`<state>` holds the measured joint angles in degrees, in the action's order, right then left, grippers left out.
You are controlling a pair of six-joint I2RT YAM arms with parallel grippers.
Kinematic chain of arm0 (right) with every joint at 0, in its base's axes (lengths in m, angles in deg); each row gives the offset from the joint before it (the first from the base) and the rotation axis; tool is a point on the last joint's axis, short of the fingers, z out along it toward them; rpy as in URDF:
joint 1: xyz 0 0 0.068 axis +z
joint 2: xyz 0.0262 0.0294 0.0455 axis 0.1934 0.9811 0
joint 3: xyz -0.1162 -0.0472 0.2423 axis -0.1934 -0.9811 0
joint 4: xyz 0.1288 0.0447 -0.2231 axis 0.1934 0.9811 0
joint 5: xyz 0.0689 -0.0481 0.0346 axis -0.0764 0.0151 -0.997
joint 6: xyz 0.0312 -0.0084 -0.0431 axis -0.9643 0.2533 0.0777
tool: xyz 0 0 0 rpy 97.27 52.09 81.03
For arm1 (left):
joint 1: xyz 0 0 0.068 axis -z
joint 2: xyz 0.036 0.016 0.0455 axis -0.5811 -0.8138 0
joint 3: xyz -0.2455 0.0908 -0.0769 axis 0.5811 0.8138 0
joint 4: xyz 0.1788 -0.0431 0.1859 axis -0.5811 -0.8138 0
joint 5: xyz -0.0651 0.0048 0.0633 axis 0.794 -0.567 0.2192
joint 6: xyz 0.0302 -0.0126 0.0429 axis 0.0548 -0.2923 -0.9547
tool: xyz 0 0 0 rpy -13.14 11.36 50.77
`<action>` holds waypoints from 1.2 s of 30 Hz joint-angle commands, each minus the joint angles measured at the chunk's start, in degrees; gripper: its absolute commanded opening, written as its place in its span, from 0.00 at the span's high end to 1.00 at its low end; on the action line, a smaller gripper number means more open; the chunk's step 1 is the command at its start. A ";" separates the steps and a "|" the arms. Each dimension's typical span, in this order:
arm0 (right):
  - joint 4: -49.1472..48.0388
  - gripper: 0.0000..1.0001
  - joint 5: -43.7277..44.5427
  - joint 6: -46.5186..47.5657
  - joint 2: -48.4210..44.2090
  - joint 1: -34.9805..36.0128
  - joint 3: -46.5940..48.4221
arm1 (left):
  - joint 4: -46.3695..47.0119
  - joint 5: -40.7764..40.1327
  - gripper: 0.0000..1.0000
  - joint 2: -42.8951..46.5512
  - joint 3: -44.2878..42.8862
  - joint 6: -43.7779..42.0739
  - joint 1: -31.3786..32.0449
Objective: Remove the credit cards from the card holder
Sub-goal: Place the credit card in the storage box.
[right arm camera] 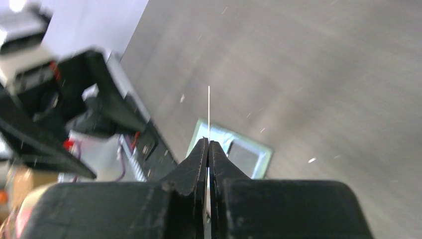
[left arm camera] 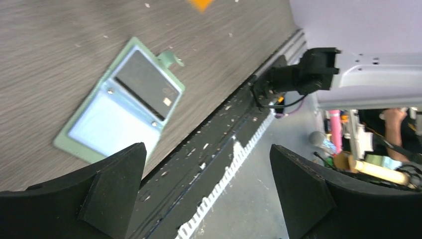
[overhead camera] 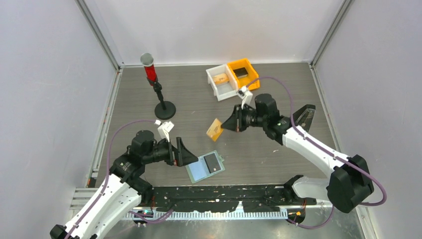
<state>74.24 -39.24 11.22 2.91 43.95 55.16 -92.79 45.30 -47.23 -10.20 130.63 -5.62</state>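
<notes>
The pale-green card holder (overhead camera: 205,168) lies open and flat on the table near the front edge. One pocket is empty, showing the light blue lining (left arm camera: 107,122); the other holds a dark card with a chip (left arm camera: 145,85). My left gripper (overhead camera: 191,155) hovers just left of the holder, open and empty (left arm camera: 206,149). My right gripper (overhead camera: 224,126) is above the middle of the table, shut on the tan-orange credit card (overhead camera: 215,130), which hangs tilted in the air. In the right wrist view the card shows edge-on as a thin line (right arm camera: 209,112) rising from the closed gripper (right arm camera: 209,144), with the holder (right arm camera: 249,152) behind.
A white bin (overhead camera: 221,89) and an orange bin (overhead camera: 254,74) holding a black block (overhead camera: 241,72) stand at the back right. A red-and-silver microphone on a black stand (overhead camera: 164,108) is at the back left. A black rail (overhead camera: 224,196) runs along the front edge.
</notes>
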 commanded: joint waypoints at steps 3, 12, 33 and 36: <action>2.24 0.95 23.43 0.70 5.31 -4.77 14.91 | -12.91 -10.47 0.01 -1.58 -8.21 -6.49 0.04; 5.29 0.95 38.62 4.52 24.17 -9.14 37.12 | -23.61 -13.27 0.01 -4.63 -17.46 -14.39 -0.03; 3.21 0.95 33.02 2.47 56.36 -11.66 67.12 | -25.01 -16.71 0.01 -3.00 -17.07 -17.87 -0.01; 2.89 0.95 31.47 1.15 58.61 -12.29 68.25 | -24.95 -16.86 0.01 -2.32 -16.99 -17.87 -0.03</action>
<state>80.05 -4.75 14.41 60.24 32.54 119.44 -117.95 29.21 -50.68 -26.48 113.91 -5.62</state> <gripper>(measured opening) 0.073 0.993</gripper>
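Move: The white box for the gold card pinched in the right hand lies about 40 cm ahead, 1 cm to its right and 15 cm below. The orange box stands some 12 cm farther right and 3 cm farther out than that. Behind the right hand, about 13 cm back and 9 cm left, lies the card holder. From the left hand the white box is roughly 50 cm ahead and 18 cm right. Right hand sweeps the gold card 35 cm forward over the white box, turning clockwise; left withdraws 5 cm. ##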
